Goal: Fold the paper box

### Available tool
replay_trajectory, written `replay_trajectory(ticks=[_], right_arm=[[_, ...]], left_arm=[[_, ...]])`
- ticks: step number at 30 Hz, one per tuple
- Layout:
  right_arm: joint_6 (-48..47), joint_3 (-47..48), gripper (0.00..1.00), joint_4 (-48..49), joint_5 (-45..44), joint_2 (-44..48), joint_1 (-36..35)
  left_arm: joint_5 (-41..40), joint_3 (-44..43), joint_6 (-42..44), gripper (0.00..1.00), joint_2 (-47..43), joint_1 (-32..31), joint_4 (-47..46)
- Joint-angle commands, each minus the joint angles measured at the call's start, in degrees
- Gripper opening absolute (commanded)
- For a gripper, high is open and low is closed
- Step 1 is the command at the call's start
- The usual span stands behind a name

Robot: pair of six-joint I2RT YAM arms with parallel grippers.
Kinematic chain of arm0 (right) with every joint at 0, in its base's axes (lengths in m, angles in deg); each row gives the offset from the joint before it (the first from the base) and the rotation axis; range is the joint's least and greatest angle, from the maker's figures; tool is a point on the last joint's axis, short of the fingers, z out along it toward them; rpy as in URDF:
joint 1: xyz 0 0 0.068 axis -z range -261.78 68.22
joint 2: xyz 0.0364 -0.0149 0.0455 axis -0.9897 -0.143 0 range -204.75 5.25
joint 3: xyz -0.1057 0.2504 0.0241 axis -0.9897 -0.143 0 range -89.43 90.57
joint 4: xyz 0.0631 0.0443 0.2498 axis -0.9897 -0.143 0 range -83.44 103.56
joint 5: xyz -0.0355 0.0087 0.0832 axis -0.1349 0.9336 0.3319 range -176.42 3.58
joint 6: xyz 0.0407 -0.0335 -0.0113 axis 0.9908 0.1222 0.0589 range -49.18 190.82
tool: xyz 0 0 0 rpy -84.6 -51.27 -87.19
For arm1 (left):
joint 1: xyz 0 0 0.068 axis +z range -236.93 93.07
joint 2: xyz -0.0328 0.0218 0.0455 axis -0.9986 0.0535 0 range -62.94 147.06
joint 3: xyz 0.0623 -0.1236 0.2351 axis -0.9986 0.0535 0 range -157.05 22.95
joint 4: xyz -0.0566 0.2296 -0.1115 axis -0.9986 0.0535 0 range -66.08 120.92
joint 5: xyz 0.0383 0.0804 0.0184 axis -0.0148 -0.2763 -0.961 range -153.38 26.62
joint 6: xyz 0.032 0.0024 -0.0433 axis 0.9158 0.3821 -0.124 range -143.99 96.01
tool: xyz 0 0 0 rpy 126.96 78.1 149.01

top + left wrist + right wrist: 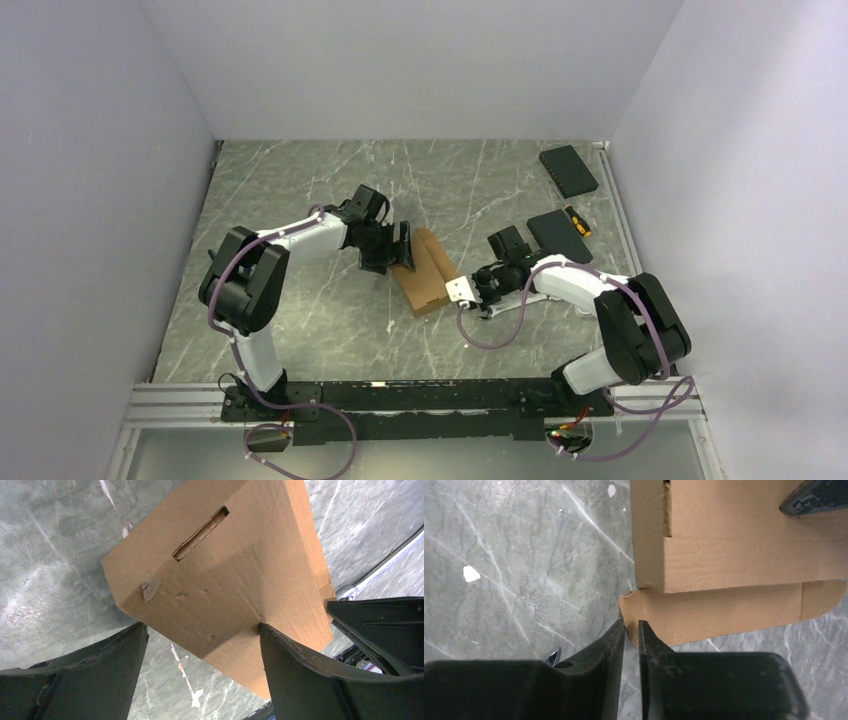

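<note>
The paper box [425, 275] is brown cardboard, partly folded, lying mid-table between both arms. My left gripper [405, 248] is at its far left end, open wide. In the left wrist view a corner of the box [225, 570], with a slot cut in it, reaches between the spread fingers of that gripper [202, 627]; the right finger [300, 670] touches the cardboard. My right gripper [462, 292] is at the box's near right corner. In the right wrist view its jaws [631, 624] are nearly together on the corner of a loose flap [734, 610] that sticks out under the box body [734, 540].
Two black flat pads [568, 169] [560, 236] lie at the back right, with a small yellow-and-black tool [578, 220] between them. White walls close in the marble table on three sides. A left fingertip [819, 497] shows over the box in the right wrist view.
</note>
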Motion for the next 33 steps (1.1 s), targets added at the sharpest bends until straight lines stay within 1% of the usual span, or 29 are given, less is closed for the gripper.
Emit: replay_trajectory(ticks=[1,3,6,12,19,28,33], right_arm=[[4.16,2.73,0.16,1.49,1.15,-0.73,-0.24],[5.78,3.10,0.10,2.00,0.92,-0.92,-0.24],[7.75,3.81,0.05,2.23,-0.01,-1.59,-0.40],[11.93,5.81,0.00,1.90,-2.10,-3.19,-1.32],[14.96,8.33,0.00,0.33,-3.01,-5.10,-2.57],[12.48,8.35,0.00,-2.08,-0.84,-3.50,-3.85],[13.35,8.46,0.00,-1.68,-0.53,-2.55,-5.18]], left_arm=[[-3.24,1.96,2.67,0.86,1.68,0.22,2.80],[-3.10,2.00,2.66,0.86,1.67,0.20,2.72],[-2.89,2.00,2.67,0.86,1.90,0.16,2.66],[-2.70,1.97,2.67,0.85,1.93,0.16,2.66],[-2.44,1.81,2.67,0.85,1.99,0.20,2.70],[-2.13,1.26,2.49,0.85,2.32,0.21,2.89],[-1.91,0.94,2.49,0.85,2.55,0.21,2.98]])
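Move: The right fingertips are already at the near corner ear of the box's side flap, the ear only about 1 cm ahead and 1 cm left, level with them. From them the box's middle lies some 4 cm ahead, 6 cm left and a little below; the wrench about 11 cm right, 2 cm back. The left hand straddles the box's left edge: box middle some 5 cm right and 1 cm back, the ear roughly 10 cm right and 5 cm back. Forward and left, barely 2 cm each way, the right hand works the fingertips in along the flap's near end against the box, easing back about half a centimetre late on while still going left. Its nearly closed fingers shut fully at the ear, and the wrist turns some 10 degrees, clockwise and slightly tipped. The left hand stays put, one finger still resting on the lid. ##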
